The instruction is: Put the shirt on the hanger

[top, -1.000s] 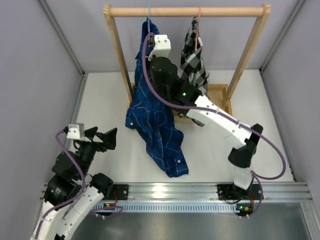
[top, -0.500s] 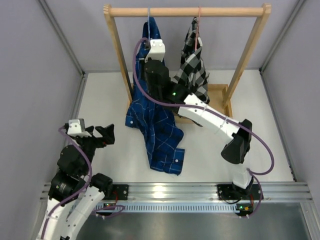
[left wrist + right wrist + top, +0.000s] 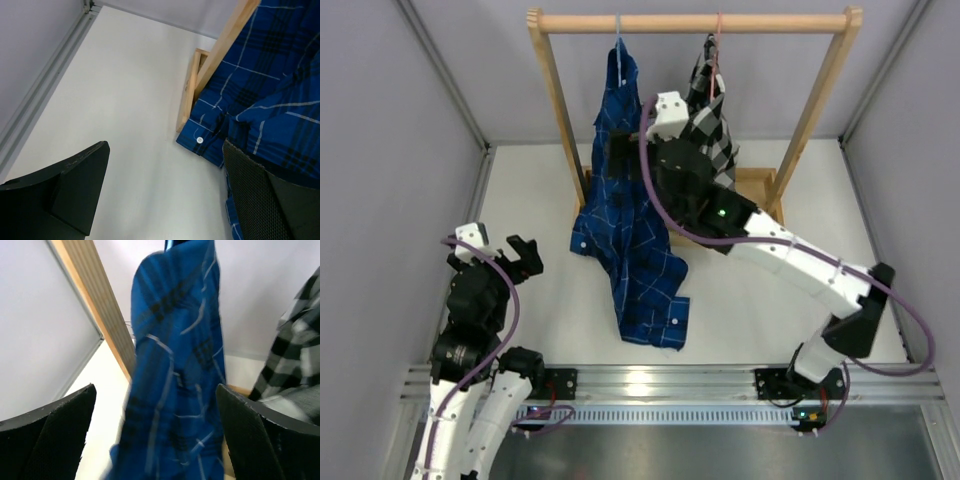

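Observation:
The dark blue plaid shirt (image 3: 630,220) hangs on the light blue hanger (image 3: 617,32), whose hook sits over the wooden rail. The shirt's lower part trails onto the white table. My right gripper (image 3: 620,152) is open just in front of the hanging shirt (image 3: 175,365), and the blurred cloth shows between its spread fingers (image 3: 50,435) with nothing gripped. My left gripper (image 3: 512,256) is open and empty well above the table at the near left. Its wrist view shows the shirt's hem (image 3: 260,105) off to the right of my left gripper (image 3: 165,145).
A wooden clothes rack (image 3: 700,20) stands at the back with slanted posts (image 3: 222,45) and a base frame (image 3: 760,190). A black-and-white checked shirt (image 3: 712,125) hangs on a pinkish-red hanger (image 3: 718,30) beside the blue one. Grey walls close both sides.
My right gripper has opened, let go at the top of the shirt and drawn back to the right. The left arm has moved slightly toward the far left, still open.

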Controlling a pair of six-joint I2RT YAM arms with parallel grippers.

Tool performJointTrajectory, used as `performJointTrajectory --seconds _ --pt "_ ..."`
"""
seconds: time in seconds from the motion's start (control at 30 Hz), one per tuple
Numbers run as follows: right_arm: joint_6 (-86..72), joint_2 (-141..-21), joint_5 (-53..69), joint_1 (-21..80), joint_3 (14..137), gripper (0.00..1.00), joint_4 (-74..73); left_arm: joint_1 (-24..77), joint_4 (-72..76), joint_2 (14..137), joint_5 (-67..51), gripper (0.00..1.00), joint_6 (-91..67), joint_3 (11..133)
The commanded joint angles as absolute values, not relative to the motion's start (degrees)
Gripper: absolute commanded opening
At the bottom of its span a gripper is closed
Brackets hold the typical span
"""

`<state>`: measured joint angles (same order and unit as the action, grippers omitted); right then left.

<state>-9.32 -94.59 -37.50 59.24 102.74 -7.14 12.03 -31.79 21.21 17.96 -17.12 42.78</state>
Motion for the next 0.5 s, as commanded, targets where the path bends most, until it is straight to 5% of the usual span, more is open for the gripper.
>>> performJointTrajectory --seconds 0.0,0.47 --pt "-4.1 -83.7 -31.6 59.9 96.5 0.99 -7.2 11.4 -31.5 20.4 22.7 0.98 -18.4 42.5" --pt "0.7 -44.8 -50.7 59.8 66.8 0.99 -19.6 11.4 -31.4 19.9 21.1 0.98 -16.7 42.4"
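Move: The right gripper, open and empty, has the blue plaid shirt hanging in front of it, its middle roughly 8 cm ahead, 4 cm left and 14 cm lower. The blue hanger is about 12 cm ahead, 4 cm left and 10 cm above. From this hand the checkered shirt's middle is some 12 cm ahead, 9 cm right and 14 cm below. From the left gripper, the blue shirt lies about 20 cm ahead, 23 cm right and 2 cm above. Leave the hung blue shirt alone and sweep the right gripper away to the right, about 20 cm, drawing it back some 10 cm as it passes on the near side of the checkered shirt. Arc slightly upward first, then sink back to roughly the starting height; keep the fingers wide open and the wrist almost unturned. ##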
